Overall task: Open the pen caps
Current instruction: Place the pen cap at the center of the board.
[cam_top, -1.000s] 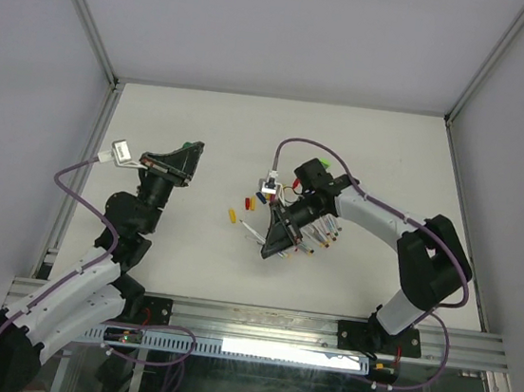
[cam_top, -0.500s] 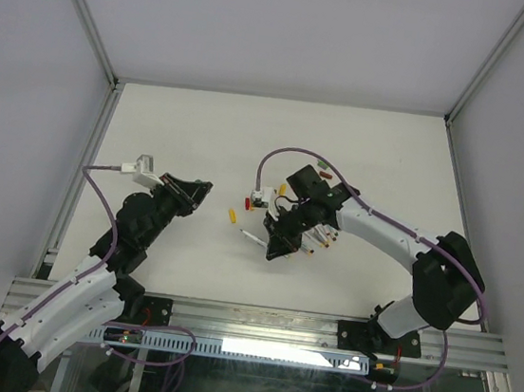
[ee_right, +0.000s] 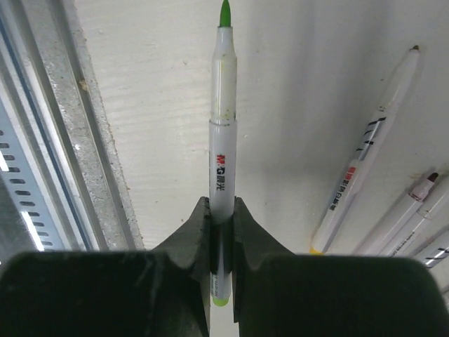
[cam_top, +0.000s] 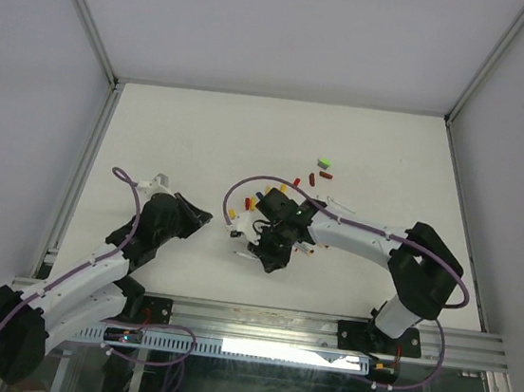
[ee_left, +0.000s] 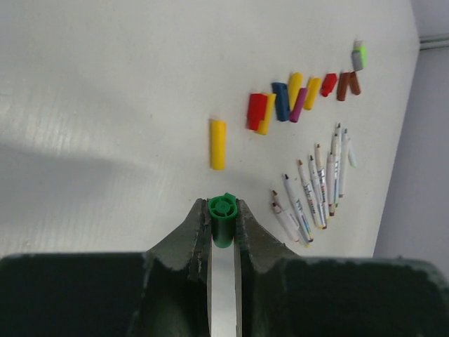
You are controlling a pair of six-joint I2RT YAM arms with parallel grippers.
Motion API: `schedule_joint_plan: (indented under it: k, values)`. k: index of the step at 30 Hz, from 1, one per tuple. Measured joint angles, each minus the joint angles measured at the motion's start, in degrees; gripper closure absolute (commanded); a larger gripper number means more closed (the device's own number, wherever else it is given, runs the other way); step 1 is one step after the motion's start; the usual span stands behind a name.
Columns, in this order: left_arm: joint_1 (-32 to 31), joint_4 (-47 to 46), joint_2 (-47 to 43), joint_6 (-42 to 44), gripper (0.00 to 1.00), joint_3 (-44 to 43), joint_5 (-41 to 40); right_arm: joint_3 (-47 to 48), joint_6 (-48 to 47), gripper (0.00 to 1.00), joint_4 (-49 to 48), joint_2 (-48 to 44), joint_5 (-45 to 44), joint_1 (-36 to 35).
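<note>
My left gripper [ee_left: 223, 210] is shut on a green pen cap [ee_left: 223, 219], held just above the table with its open end facing away. Ahead of it lie loose pen caps: a yellow one [ee_left: 218, 144] alone, then a row of red [ee_left: 257, 111], blue [ee_left: 280, 102], purple [ee_left: 298, 105] and dark red [ee_left: 344, 86]. My right gripper [ee_right: 222, 210] is shut on a white uncapped pen [ee_right: 224, 105] with a green tip that points left along the near rail. From above, the left gripper [cam_top: 204, 218] and right gripper [cam_top: 270, 257] sit low, on either side of the caps.
Several uncapped white pens [ee_left: 316, 189] lie side by side right of the caps; four of them [ee_right: 365, 151] show beside my right fingers. The aluminium rail [ee_right: 42, 140] runs along the near table edge. A light green cap [cam_top: 323, 162] lies further back.
The left arm has swung down and right, towards the caps, with the green cap in it. The right gripper has lowered its pen towards the table, uncovering caps behind it.
</note>
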State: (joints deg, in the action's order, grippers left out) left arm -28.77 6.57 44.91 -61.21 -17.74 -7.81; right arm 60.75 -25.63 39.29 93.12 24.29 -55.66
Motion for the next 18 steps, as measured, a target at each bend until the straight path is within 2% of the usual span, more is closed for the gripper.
schedule_joint_plan:
  k: [7, 14, 18]
  values:
    - [0.00, 1.86, 7.85, -1.51, 1.00, 0.00, 1.97, -0.02, 0.17, 0.98, -0.66, 3.50, -6.88, -3.76]
    - [0.00, 2.05, 12.68, -2.80, 1.00, -0.13, 2.32, 0.00, 1.11, 0.94, -2.21, 5.35, -13.44, -4.04]
    - [0.00, 2.08, 16.11, -2.89, 0.94, -0.92, 2.54, 0.09, 1.64, 0.90, -2.89, 5.60, -15.52, -4.00]
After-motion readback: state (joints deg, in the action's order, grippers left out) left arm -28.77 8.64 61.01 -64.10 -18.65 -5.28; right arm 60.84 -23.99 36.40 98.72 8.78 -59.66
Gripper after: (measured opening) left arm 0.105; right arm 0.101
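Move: The left hand, with the green cap, is above its landing place, a bare patch about 8 cm below and 2 cm back. The nearest yellow cap lies some 4 cm ahead and 4 cm right of the hand, a red cap about 7 ahead and 8 right. From the right hand, holding the uncapped pen, the yellow-ended pen lies about 8 cm ahead, 1 cm left and 5 below; the brown-tipped pen about 9 ahead, 5 right. Still pinching the green cap, the left hand sinks about 7 cm towards the bare board short of the yellow cap, easing back a couple of centimetres, slowing and tipping its fingers further down. The right hand keeps hold of the green pen, going down some 3.5 cm first, then forward about 2 cm towards the yellow-ended pen as its fingers swing closer to vertical. ##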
